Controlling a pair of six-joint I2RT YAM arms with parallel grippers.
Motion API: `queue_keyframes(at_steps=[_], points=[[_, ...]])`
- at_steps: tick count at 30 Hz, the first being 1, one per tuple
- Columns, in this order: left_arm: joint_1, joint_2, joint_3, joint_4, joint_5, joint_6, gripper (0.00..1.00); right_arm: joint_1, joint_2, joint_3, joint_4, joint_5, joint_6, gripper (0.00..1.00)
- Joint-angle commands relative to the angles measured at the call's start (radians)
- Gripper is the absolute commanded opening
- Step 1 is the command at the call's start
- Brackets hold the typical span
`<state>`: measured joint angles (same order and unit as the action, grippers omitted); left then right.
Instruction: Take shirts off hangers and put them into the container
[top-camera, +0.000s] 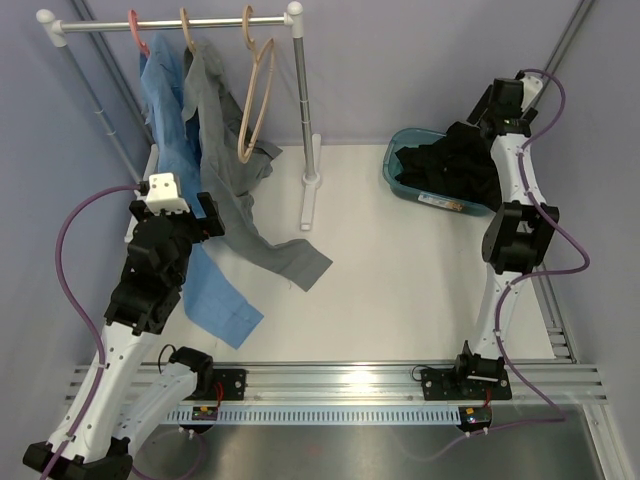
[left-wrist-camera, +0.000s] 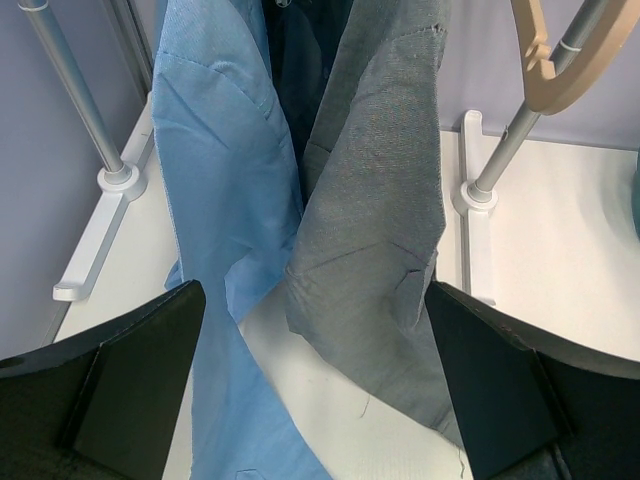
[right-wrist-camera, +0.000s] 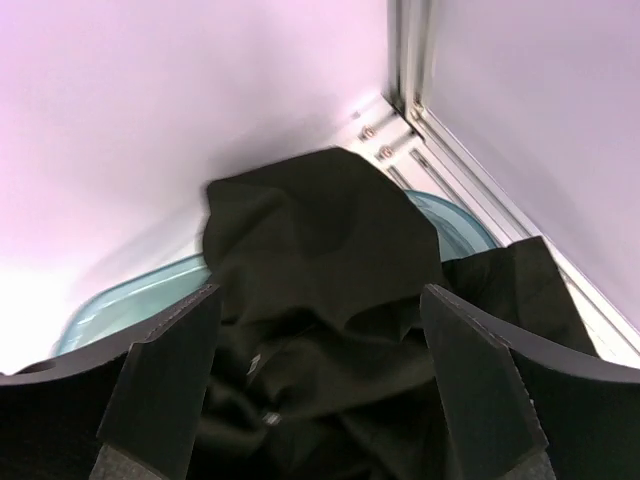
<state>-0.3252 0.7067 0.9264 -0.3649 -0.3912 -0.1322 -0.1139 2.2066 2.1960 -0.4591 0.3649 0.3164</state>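
A light blue shirt hangs from a pink hanger on the rail, its tail lying on the table. Beside it a grey shirt hangs from a tan hanger and trails to the right. A second tan hanger hangs bare. My left gripper is open, facing the lower parts of the blue shirt and grey shirt, touching neither. The black shirt lies piled in the teal container. My right gripper stands open just above it, holding nothing.
The white-and-metal rail stands at the back left, its right post and foot on the table between the shirts and the container. Purple walls close in on both sides. A metal rail runs along the near edge.
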Motion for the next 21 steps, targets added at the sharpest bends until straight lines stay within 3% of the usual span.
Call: queue_keyframes(at_steps=[1, 10, 14, 17, 21], points=[[0.006, -0.006, 0.000, 0.058, -0.023, -0.009, 0.99, -0.009, 0.067, 0.033, 0.062, 0.040, 0.013, 0.90], [0.005, -0.003, -0.001, 0.057, -0.017, -0.010, 0.99, -0.035, 0.217, 0.133, 0.048, -0.096, -0.036, 0.90], [0.006, 0.000, -0.003, 0.058, -0.020, -0.010, 0.99, -0.035, 0.268, 0.153, 0.043, -0.119, -0.059, 0.84], [0.006, 0.002, -0.004, 0.058, -0.017, -0.012, 0.99, -0.035, 0.275, 0.146, 0.074, -0.133, -0.098, 0.68], [0.006, 0.002, -0.003, 0.058, -0.015, -0.012, 0.99, -0.035, 0.213, 0.041, 0.167, -0.161, -0.143, 0.21]])
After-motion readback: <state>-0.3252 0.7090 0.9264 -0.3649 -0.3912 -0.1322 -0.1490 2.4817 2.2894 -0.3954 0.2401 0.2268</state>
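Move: The right hand, open, hangs over the container's far right part. The black shirt's raised fold there, still outside the fingers, lies about 5 cm ahead, 1 cm right and some 13 cm below. The container's middle is roughly 6 cm back, 6 cm to the left and 18 cm down. From the idle left hand that fold is some 38 cm ahead, 68 cm to the right and 20 cm lower. The right fingers close on the black shirt's fold at the container's far right, pinching the cloth between the pads. To get there the open hand first sinks about 12 cm, easing some 4 cm forward, as the wrist tips a little further down; the fingers shut most of the way only once the descent has nearly ended, with a slight counter-clockwise turn. ##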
